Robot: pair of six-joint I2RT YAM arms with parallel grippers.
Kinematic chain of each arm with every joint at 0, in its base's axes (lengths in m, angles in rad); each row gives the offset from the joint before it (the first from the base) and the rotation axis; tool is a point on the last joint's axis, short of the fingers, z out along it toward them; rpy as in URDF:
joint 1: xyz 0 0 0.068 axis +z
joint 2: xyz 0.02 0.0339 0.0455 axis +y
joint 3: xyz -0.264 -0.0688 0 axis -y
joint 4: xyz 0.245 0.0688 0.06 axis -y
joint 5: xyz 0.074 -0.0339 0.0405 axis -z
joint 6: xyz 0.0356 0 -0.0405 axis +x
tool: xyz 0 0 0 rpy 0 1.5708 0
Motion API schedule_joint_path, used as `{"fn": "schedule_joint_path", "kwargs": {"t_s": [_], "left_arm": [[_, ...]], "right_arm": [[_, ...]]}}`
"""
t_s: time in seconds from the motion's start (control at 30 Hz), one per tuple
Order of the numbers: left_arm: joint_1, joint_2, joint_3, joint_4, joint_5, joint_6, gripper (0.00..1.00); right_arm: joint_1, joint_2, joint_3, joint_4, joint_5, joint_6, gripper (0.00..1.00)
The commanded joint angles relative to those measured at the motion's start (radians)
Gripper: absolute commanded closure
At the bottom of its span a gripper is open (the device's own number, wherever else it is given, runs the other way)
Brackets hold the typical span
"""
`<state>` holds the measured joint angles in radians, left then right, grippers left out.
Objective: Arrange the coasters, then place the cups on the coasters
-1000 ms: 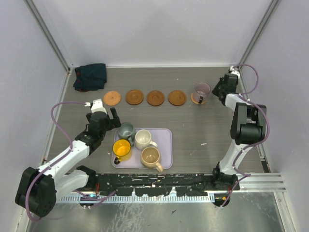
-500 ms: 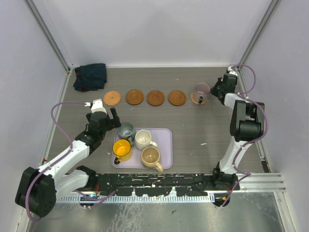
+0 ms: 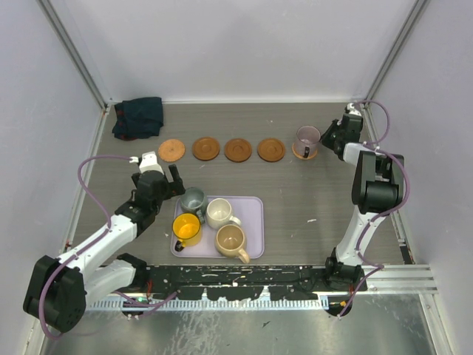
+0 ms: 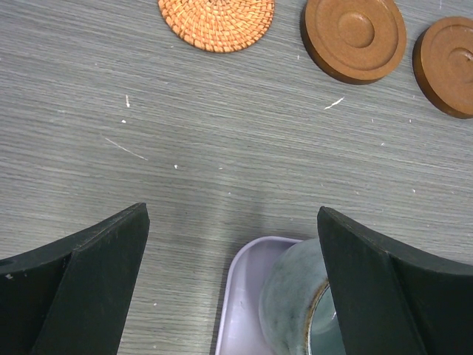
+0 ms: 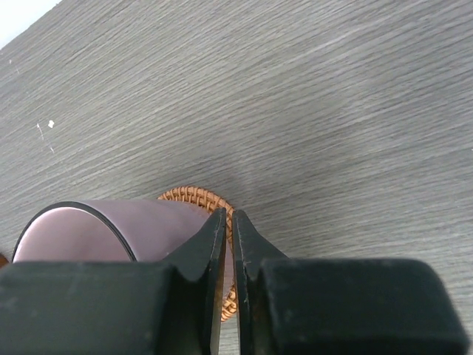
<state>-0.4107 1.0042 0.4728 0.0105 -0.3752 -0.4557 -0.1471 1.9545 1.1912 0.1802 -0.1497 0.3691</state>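
Four bare coasters (image 3: 222, 149) lie in a row at the back, and a fifth woven coaster (image 3: 298, 154) carries the purple-grey cup (image 3: 308, 137). My right gripper (image 3: 327, 137) sits just right of that cup. In the right wrist view its jaws (image 5: 228, 215) are shut to a thin slit with nothing between them, the cup (image 5: 96, 228) and woven coaster (image 5: 194, 197) behind the left finger. The grey-green (image 3: 194, 200), white (image 3: 219, 213), yellow (image 3: 185, 229) and tan (image 3: 230, 240) cups stand on the lavender tray (image 3: 253, 203). My left gripper (image 3: 167, 177) is open beside the grey-green cup (image 4: 295, 299).
A dark teal cloth (image 3: 138, 117) is bunched in the back left corner. Enclosure walls close in the table on three sides. In the left wrist view a woven coaster (image 4: 216, 21) and two wooden coasters (image 4: 353, 37) lie ahead, beyond the tray corner (image 4: 235, 285).
The right arm has shifted slightly while its gripper stays beside the purple-grey cup. The left arm and the cups on the tray have not moved.
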Motion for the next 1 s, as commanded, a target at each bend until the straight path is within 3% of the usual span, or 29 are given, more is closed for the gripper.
{"fn": "schedule_joint_path", "kwargs": {"t_s": [0.0, 0.33, 0.67, 0.97], "left_arm": [[-0.004, -0.001, 0.012, 0.055, -0.025, 0.005, 0.02], [-0.003, -0.005, 0.012, 0.046, -0.027, 0.006, 0.02], [-0.004, -0.019, 0.009, 0.043, -0.022, 0.007, 0.02], [-0.004, -0.006, 0.019, 0.060, 0.000, -0.011, 0.02]], "right_arm": [[0.000, 0.014, 0.049, 0.056, -0.046, 0.003, 0.86], [0.001, -0.030, -0.010, 0.086, 0.049, 0.009, 0.87], [0.001, -0.302, -0.158, 0.200, 0.236, -0.002, 0.87], [0.009, -0.577, -0.183, 0.088, 0.114, -0.005, 0.85]]}}
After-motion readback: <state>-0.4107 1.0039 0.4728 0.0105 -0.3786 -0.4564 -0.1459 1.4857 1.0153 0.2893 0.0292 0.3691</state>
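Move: The purple cup, already standing on its woven coaster, has its middle roughly 6 cm to the right hand's left, about 1 cm nearer the base and at nearly the hand's height. The coaster under it lies about 7 cm left, 2 cm back and 4 cm below. The nearest brown coaster is some 19 cm left, 2 cm back and 4 cm below. From the left hand the cup lies about 53 cm right, 17 cm ahead and 4 cm lower. The purple cup on its woven coaster gets the last of a nudge as the right hand's shut fingertips, close against its right side, creep barely half a centimetre farther forward and down. Then the hand leaves it, rising quickly by some 17 cm while drawing back about 4 cm and a little to the right, fingers tipping up about 20 degrees and staying closed. ##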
